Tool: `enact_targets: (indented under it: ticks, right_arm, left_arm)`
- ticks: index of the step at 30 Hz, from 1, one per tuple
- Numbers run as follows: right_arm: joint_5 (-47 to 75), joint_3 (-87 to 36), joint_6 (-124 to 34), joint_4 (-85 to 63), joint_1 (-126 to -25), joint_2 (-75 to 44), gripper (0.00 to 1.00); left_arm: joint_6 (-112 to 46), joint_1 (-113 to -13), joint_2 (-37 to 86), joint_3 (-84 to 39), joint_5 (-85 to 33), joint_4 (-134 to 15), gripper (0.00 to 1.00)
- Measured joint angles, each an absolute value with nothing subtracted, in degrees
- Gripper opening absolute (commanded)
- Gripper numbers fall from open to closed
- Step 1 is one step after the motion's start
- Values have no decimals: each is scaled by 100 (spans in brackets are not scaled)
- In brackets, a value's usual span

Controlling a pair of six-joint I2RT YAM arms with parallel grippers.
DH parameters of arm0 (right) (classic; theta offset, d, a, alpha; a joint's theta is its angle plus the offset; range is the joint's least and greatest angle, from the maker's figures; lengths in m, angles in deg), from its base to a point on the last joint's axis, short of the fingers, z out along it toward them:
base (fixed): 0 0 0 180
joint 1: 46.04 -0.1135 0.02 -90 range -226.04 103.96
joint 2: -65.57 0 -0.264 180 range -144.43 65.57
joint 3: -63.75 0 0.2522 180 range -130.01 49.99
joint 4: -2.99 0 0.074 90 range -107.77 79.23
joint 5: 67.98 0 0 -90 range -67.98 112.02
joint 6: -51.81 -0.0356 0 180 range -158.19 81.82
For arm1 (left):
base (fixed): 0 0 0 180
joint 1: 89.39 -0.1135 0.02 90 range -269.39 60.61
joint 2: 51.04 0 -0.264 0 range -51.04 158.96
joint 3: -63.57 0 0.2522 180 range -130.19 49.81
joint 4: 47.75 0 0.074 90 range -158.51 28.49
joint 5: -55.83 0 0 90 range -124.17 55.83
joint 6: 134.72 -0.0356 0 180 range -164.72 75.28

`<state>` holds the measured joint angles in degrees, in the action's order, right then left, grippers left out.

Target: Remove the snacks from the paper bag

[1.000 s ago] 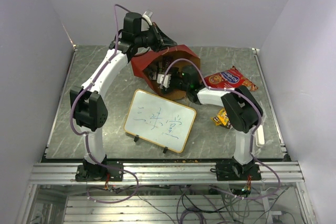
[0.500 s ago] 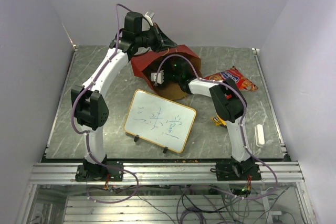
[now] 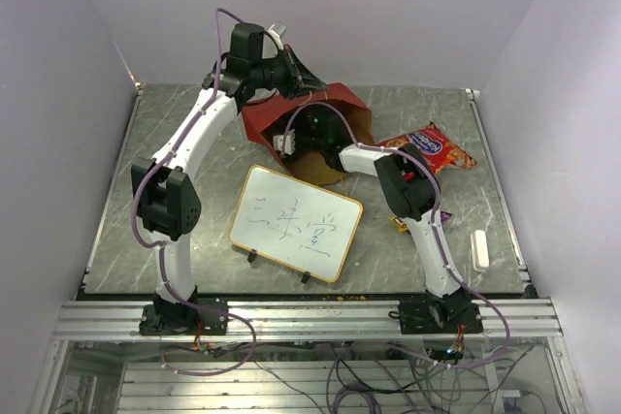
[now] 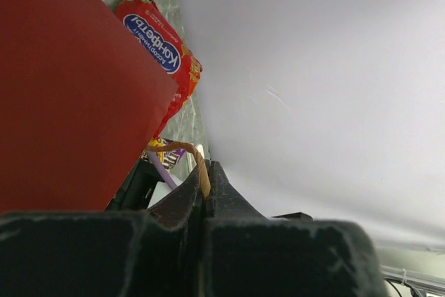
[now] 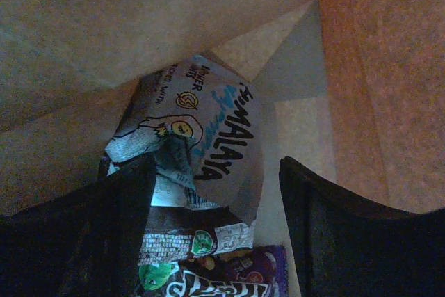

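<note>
The paper bag [image 3: 330,109] lies on its side at the back of the table, red outside [image 4: 69,88], brown kraft inside [image 5: 139,19]. My left gripper [image 4: 204,179] is shut on its string handle [image 4: 195,154], holding the mouth up. My right gripper [image 5: 215,172] is deep inside the bag, open, its fingers [image 5: 348,227] either side of a silver packet [image 5: 201,137]. A brown packet [image 5: 201,238] and a purple packet [image 5: 243,276] lie below the silver one. The red candy bag [image 3: 427,145] lies outside on the table, as does a small yellow packet [image 3: 400,224].
A white gold-framed whiteboard [image 3: 296,223] stands in front of the bag, close to my right forearm. A small white block [image 3: 478,249] lies near the right edge. Grey walls close in the back and both sides.
My right arm has reached further left into the bag, its elbow swinging left. The left gripper has kept its hold on the handle.
</note>
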<state>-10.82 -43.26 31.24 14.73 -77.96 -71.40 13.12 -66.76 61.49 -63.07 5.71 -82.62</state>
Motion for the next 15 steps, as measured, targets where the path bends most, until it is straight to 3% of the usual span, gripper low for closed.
enact_targets:
  ticks: [7,10,15]
  right_arm:
    - [-920,-4527,3094,1584,-7779,-7384,65]
    - [-866,-4665,2998,1705,-7757,-7481,49]
    - [-794,-4717,2788,1954,-7737,-7605,36]
  left_arm:
    - [1262,-6659,6149,-6312,564,-8434,7]
    - [1257,-6648,6149,-6312,549,-8452,7]
    - [1240,-6630,6149,-6312,521,-8500,7]
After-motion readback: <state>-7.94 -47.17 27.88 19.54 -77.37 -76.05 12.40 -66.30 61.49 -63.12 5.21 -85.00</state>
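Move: Inside the bag, the pale Himalaya packet lies just beyond the right fingertips, about 4 cm to that hand's left, 1 cm ahead and 1 cm lower. A dark wrapper sits roughly 4 cm farther out than the packet, and a purple wrapper about 2 cm beyond that, both about as far left. From the left hand, the packet is roughly 8 cm ahead, 15 cm left and 26 cm down. Reaching about 2.5 cm forward inside the bag, the right hand brings its open fingers over the Himalaya packet's near part, its wrist turning only a few degrees clockwise. Late in the reach the fingers close from wide to a bit under half open, one to each side of the packet, without shutting. The left hand keeps its pinch on the bag's handle. ##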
